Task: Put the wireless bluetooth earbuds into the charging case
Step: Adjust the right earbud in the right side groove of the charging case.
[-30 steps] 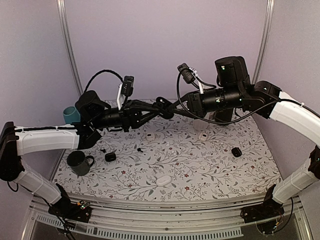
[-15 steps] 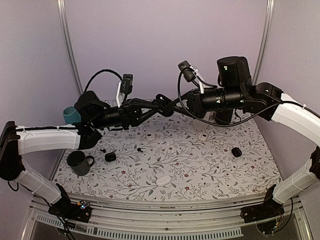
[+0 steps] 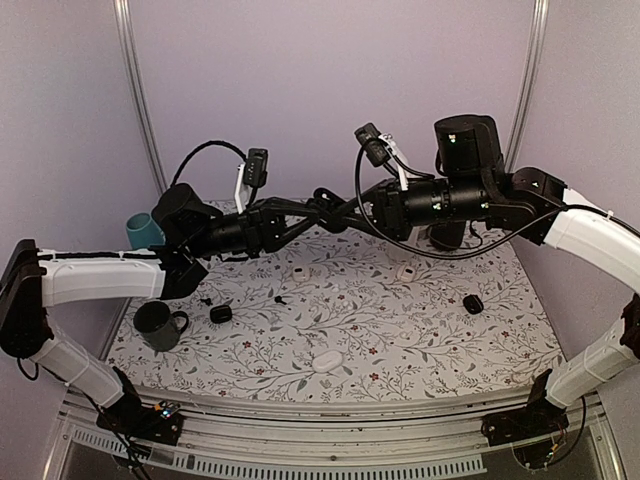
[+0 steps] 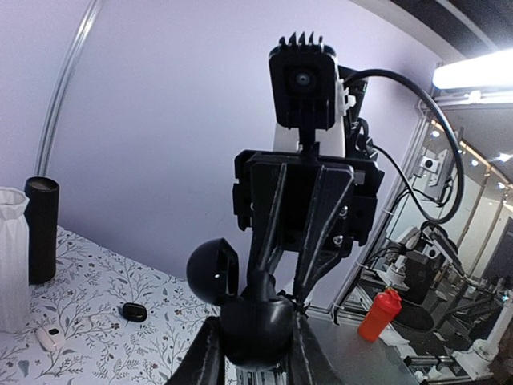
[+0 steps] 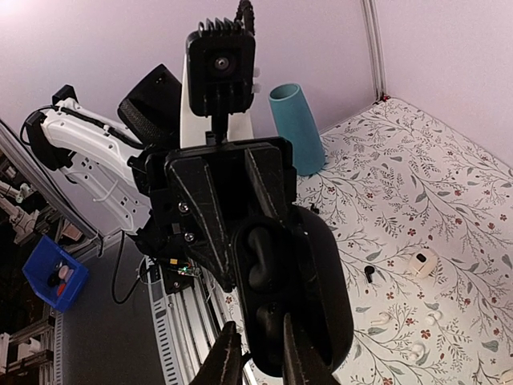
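The black charging case [image 4: 252, 317] hangs in mid-air over the back of the table, lid [image 4: 210, 271] open, with my left gripper [image 4: 256, 346] shut on its body. In the right wrist view the case [image 5: 321, 281] faces me. One black earbud [image 5: 260, 253] sits in the upper well and another earbud [image 5: 271, 307] lies in the lower well. My right gripper [image 5: 258, 321] hovers right at that lower well, its fingers a narrow gap apart. From above, the two grippers meet at the case [image 3: 326, 209]. A loose black earbud [image 3: 280, 298] lies on the cloth.
On the flowered cloth are a dark mug [image 3: 157, 325], a teal cup [image 3: 140, 230], two closed black cases [image 3: 221, 313] [image 3: 473, 303] and three white cases [image 3: 303, 271] [image 3: 406, 271] [image 3: 327, 361]. A black cylinder [image 4: 40, 228] and a white vase [image 4: 12, 257] stand at the back.
My right gripper's fingers have parted a little at the case. Both arms stay joined at the case, shifted only slightly.
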Robot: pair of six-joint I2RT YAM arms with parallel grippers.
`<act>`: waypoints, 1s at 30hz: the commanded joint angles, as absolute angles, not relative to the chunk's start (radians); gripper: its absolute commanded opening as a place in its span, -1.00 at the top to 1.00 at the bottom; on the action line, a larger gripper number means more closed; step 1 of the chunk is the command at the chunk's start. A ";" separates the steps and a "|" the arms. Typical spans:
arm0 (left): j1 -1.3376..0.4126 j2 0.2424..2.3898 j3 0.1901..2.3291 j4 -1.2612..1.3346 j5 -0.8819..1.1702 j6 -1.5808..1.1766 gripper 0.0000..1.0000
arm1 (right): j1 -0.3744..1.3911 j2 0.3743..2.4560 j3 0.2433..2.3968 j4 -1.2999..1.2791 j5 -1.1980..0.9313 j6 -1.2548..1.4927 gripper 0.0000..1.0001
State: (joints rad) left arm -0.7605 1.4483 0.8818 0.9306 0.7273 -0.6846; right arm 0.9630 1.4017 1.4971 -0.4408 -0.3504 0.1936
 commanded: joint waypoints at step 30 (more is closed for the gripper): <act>-0.753 1.445 0.877 0.963 0.784 -0.611 1.00 | 0.995 1.341 1.517 -0.475 -0.239 0.225 0.18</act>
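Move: The right earbud, in the right groove of the open charging case that the left hand holds, is about 1 cm left of the right hand's point and level with it. From there the left earbud in its groove lies some 4 cm left, 1 cm higher and no farther out, and the case lid about 3 cm ahead, 3 cm left and 1 cm up. From the left hand, the right earbud is about 4 cm right and 1 cm up, straight across. Right fingers spread around the right earbud, easing right and up about 1 cm from the left-held case. ##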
